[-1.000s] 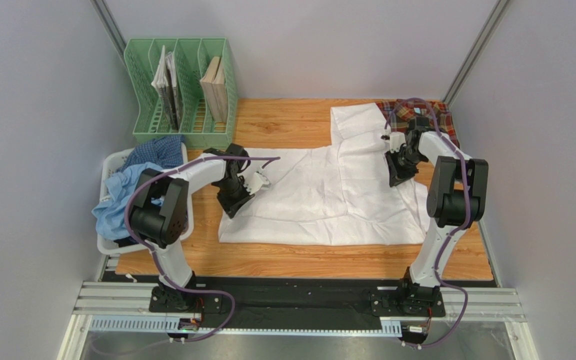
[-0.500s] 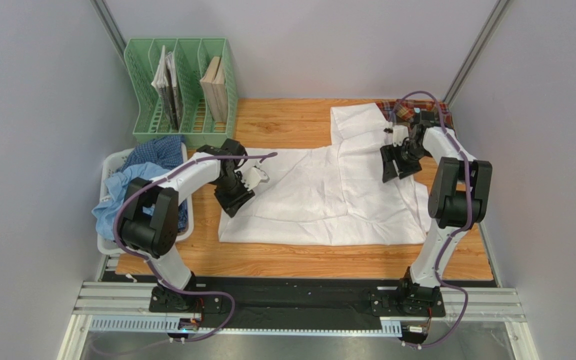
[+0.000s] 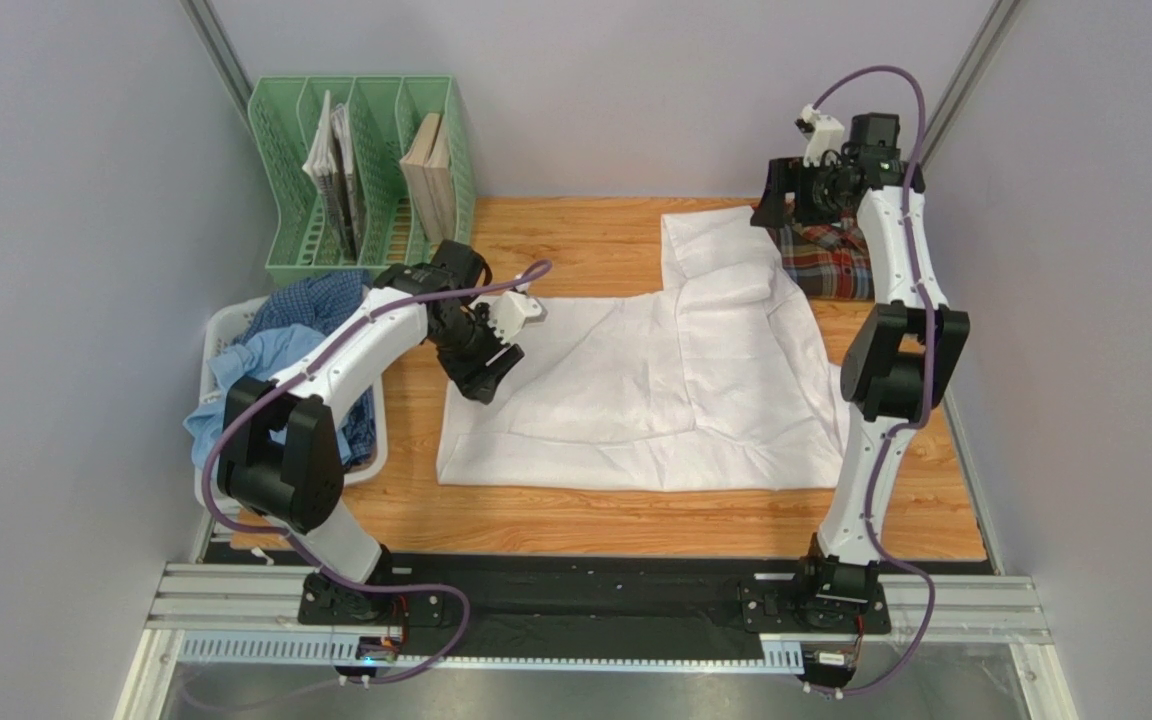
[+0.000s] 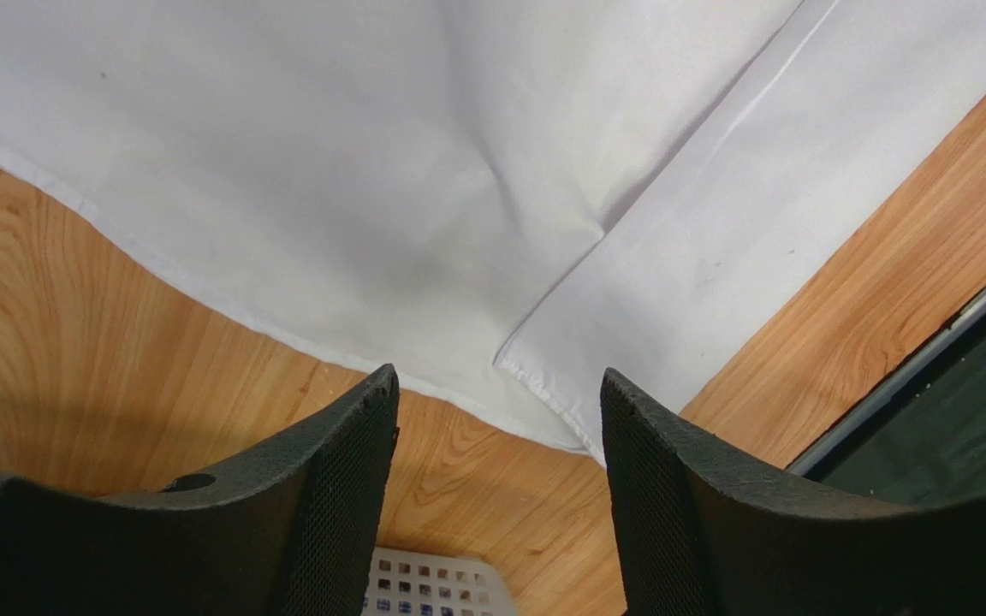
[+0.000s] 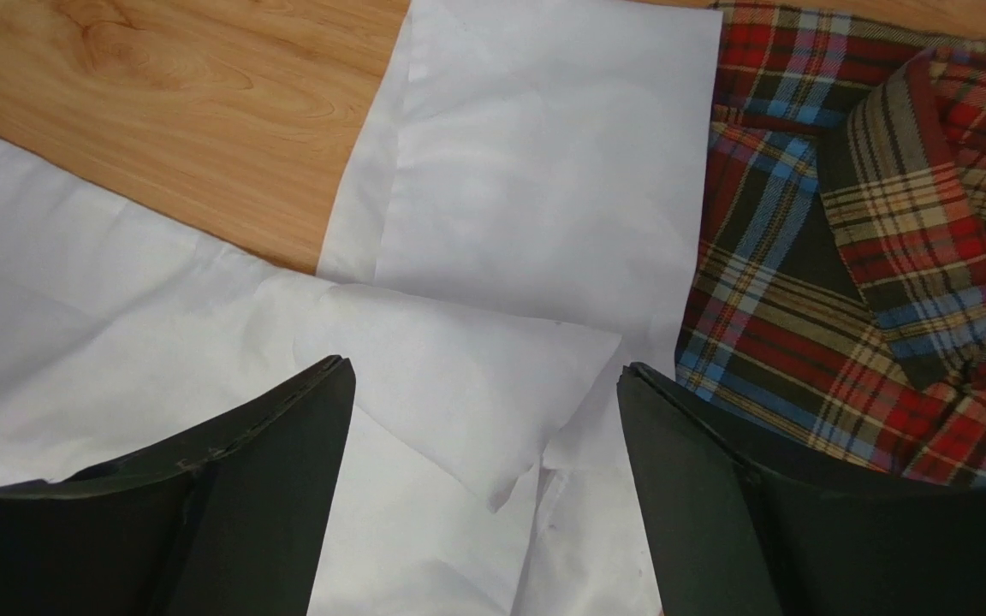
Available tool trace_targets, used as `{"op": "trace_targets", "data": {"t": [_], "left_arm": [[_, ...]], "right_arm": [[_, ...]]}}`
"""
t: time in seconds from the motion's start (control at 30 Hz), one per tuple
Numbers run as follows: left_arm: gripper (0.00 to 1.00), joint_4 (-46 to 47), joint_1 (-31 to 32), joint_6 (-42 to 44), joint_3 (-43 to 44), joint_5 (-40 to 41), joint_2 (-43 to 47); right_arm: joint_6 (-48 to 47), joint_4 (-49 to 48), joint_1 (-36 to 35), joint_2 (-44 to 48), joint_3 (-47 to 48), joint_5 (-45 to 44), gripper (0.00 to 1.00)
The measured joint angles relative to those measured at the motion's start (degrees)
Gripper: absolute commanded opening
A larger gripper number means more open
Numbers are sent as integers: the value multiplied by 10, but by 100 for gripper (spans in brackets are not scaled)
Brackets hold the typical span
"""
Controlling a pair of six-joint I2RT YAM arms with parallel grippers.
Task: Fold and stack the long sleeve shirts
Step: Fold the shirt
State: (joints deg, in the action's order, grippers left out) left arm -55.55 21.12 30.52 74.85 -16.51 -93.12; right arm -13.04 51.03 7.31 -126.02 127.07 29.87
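Observation:
A plain white shirt lies spread flat across the wooden table, with one sleeve folded toward the back. The folded plaid shirt rests at the back right, partly beside the white one. My left gripper hovers open over the white shirt's left hem, holding nothing. My right gripper is raised high at the back right, open and empty. Below it show the white sleeve and the plaid shirt. Light blue and dark blue checked shirts are heaped in the basket.
A white plastic basket stands at the table's left edge; its corner shows under my left fingers. A green file rack with books stands at the back left. Bare wood runs along the front.
Both grippers opened and let go of the white shirt. The right arm rose and swung back to the far right corner. The left gripper lifted slightly toward the back.

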Motion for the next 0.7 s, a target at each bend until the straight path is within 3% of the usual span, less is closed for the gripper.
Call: {"op": "trace_targets", "data": {"t": [0.13, 0.27, 0.37, 0.4, 0.6, 0.7], "left_arm": [[66, -7, 0, 0, 0, -1, 0], [67, -9, 0, -1, 0, 0, 0], [67, -9, 0, -2, 0, 0, 0], [67, -9, 0, -2, 0, 0, 0], [68, -8, 0, -3, 0, 2, 0], [68, -8, 0, -5, 0, 6, 4]], "right_arm": [[30, -2, 0, -58, 7, 7, 80], [43, -1, -2, -69, -55, 7, 77], [47, -3, -3, -69, -97, 7, 60], [50, -3, -4, -69, -107, 7, 48], [54, -14, -8, -45, -153, 34, 5], [41, -25, -11, 8, -202, 50, 0]]}}
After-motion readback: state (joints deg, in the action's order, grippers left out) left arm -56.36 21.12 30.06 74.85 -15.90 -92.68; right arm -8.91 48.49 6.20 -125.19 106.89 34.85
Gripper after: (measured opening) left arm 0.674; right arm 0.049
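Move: The raised flap of the white shirt, where it doubles over at the base of the far sleeve, lies about 15 cm below the right fingers, some 4 cm back and 2 cm left. Around 17 cm down, the flat sleeve lies 9 cm left of the hand and about 1 cm ahead; the plaid shirt is roughly 9 cm right and 1 cm ahead. From the left hand the flap is about 20 cm ahead, 42 cm right and 8 cm down. Drop the right gripper, open, about 13 cm onto the white shirt's flap, easing back some 4 cm on the way and tipping the fingers roughly 20 degrees more downward. Close them fully to pinch the cloth, then start raising it about 3 cm while drawing a little back and left. ##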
